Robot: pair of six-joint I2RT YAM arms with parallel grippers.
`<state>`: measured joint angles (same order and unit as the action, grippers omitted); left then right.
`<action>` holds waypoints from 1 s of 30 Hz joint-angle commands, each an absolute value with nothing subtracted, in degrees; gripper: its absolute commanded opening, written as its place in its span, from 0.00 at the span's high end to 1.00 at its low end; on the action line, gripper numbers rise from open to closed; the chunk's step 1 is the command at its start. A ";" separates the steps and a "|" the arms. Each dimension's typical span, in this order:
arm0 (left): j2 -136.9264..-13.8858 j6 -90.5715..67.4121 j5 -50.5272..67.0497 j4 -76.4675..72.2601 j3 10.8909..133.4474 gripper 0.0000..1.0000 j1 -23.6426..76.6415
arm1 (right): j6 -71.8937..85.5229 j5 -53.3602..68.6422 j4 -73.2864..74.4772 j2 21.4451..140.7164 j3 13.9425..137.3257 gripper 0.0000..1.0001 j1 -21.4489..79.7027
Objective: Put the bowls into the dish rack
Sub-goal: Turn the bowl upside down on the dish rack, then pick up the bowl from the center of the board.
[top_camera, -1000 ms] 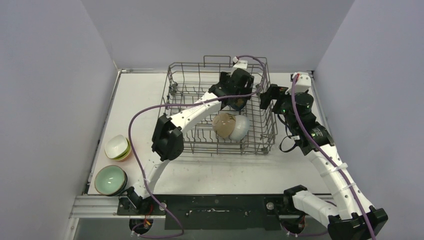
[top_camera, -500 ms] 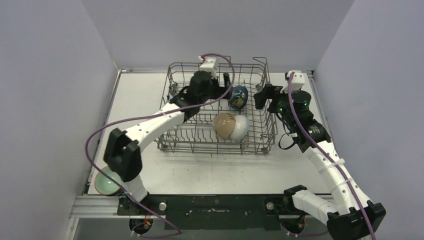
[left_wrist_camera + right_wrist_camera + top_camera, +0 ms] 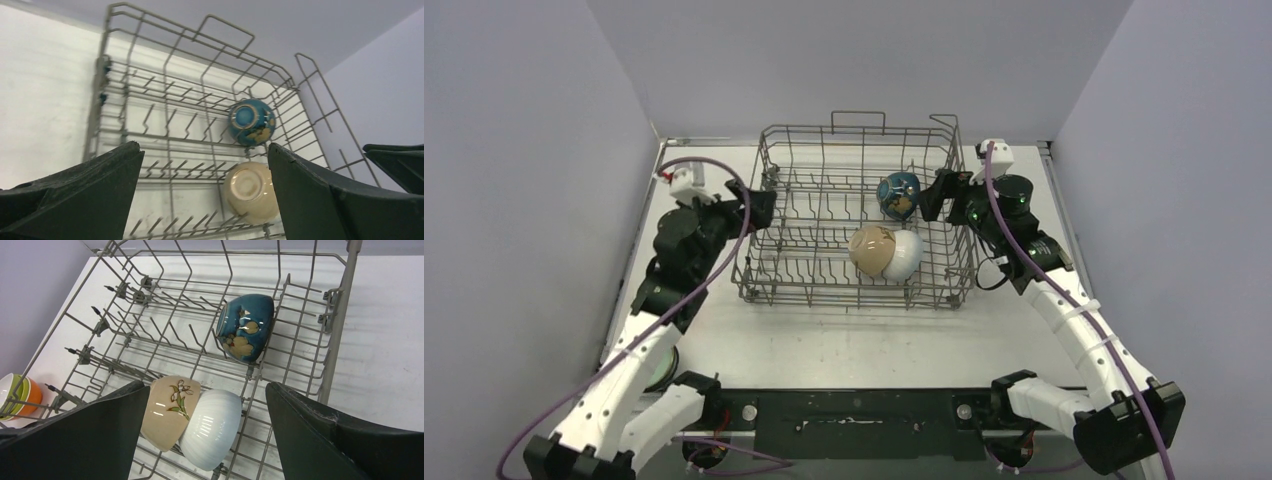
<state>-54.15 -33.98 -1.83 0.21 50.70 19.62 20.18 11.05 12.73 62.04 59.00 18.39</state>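
Observation:
The grey wire dish rack (image 3: 854, 303) stands at the table's middle back. Three bowls sit on edge among its tines: a blue-patterned bowl (image 3: 899, 195) at the right rear, with a beige bowl (image 3: 871, 250) and a white bowl (image 3: 906, 256) nested together in front of it. My left gripper (image 3: 759, 208) hangs open just outside the rack's left wall, nothing between its fingers. My right gripper (image 3: 934, 195) is open at the rack's right wall, beside the blue bowl (image 3: 245, 327). The left wrist view looks across the rack (image 3: 168, 150) at the blue bowl (image 3: 251, 121) and beige bowl (image 3: 250, 191).
A stack of bowls, orange, lime and white (image 3: 20, 394), sits on the table left of the rack. A pale green bowl (image 3: 662, 368) peeks out under my left arm near the front left. Walls close in the table on three sides.
My left arm has drawn back out of the rack to its left side, leaving the blue-patterned bowl standing in the rack. The right gripper has edged in over the rack's right wall.

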 commanded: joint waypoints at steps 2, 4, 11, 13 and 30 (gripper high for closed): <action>-41.60 -36.08 -19.21 13.14 44.02 0.04 17.67 | 20.71 13.86 8.26 62.83 58.40 0.10 18.32; -39.80 -39.53 -24.82 17.58 42.24 0.04 15.12 | 21.06 14.28 7.83 63.08 58.12 0.10 18.37; -48.71 -50.26 -25.60 30.28 44.15 0.04 2.14 | 20.88 14.63 7.86 63.39 58.18 0.10 18.49; -53.43 -54.05 -24.45 34.42 45.93 0.04 -2.34 | 20.92 14.73 7.86 63.45 58.18 0.10 18.47; -63.00 -54.86 -25.44 30.79 43.51 0.01 -10.24 | 20.57 14.94 7.41 64.94 58.27 0.10 18.83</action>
<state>-60.93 -56.36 -26.74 35.68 43.46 -9.52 20.40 14.41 10.87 64.45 58.33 18.46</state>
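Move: The white bowl, on top of its small stack near the table's left edge, lies roughly 27 cm to my left hand's left, 12 cm back and 25 cm below. The green bowls sit about 16 cm nearer the base than that white bowl, level with it sideways. The rack's near left corner is some 14 cm back and 5 cm left of my left hand, 22 cm down. From my right hand the white bowl lies about 62 cm left, 12 cm back and 23 cm below. With the fingers wide open and empty, I swing my left hand away from the rack towards the white bowl, about 23 cm left and 20 cm down with a slighter draw back. On the way I turn it some 60 degrees counter-clockwise and tip the fingers about 45 degrees down, then ease off just above and beside the bowl without gripping it. ##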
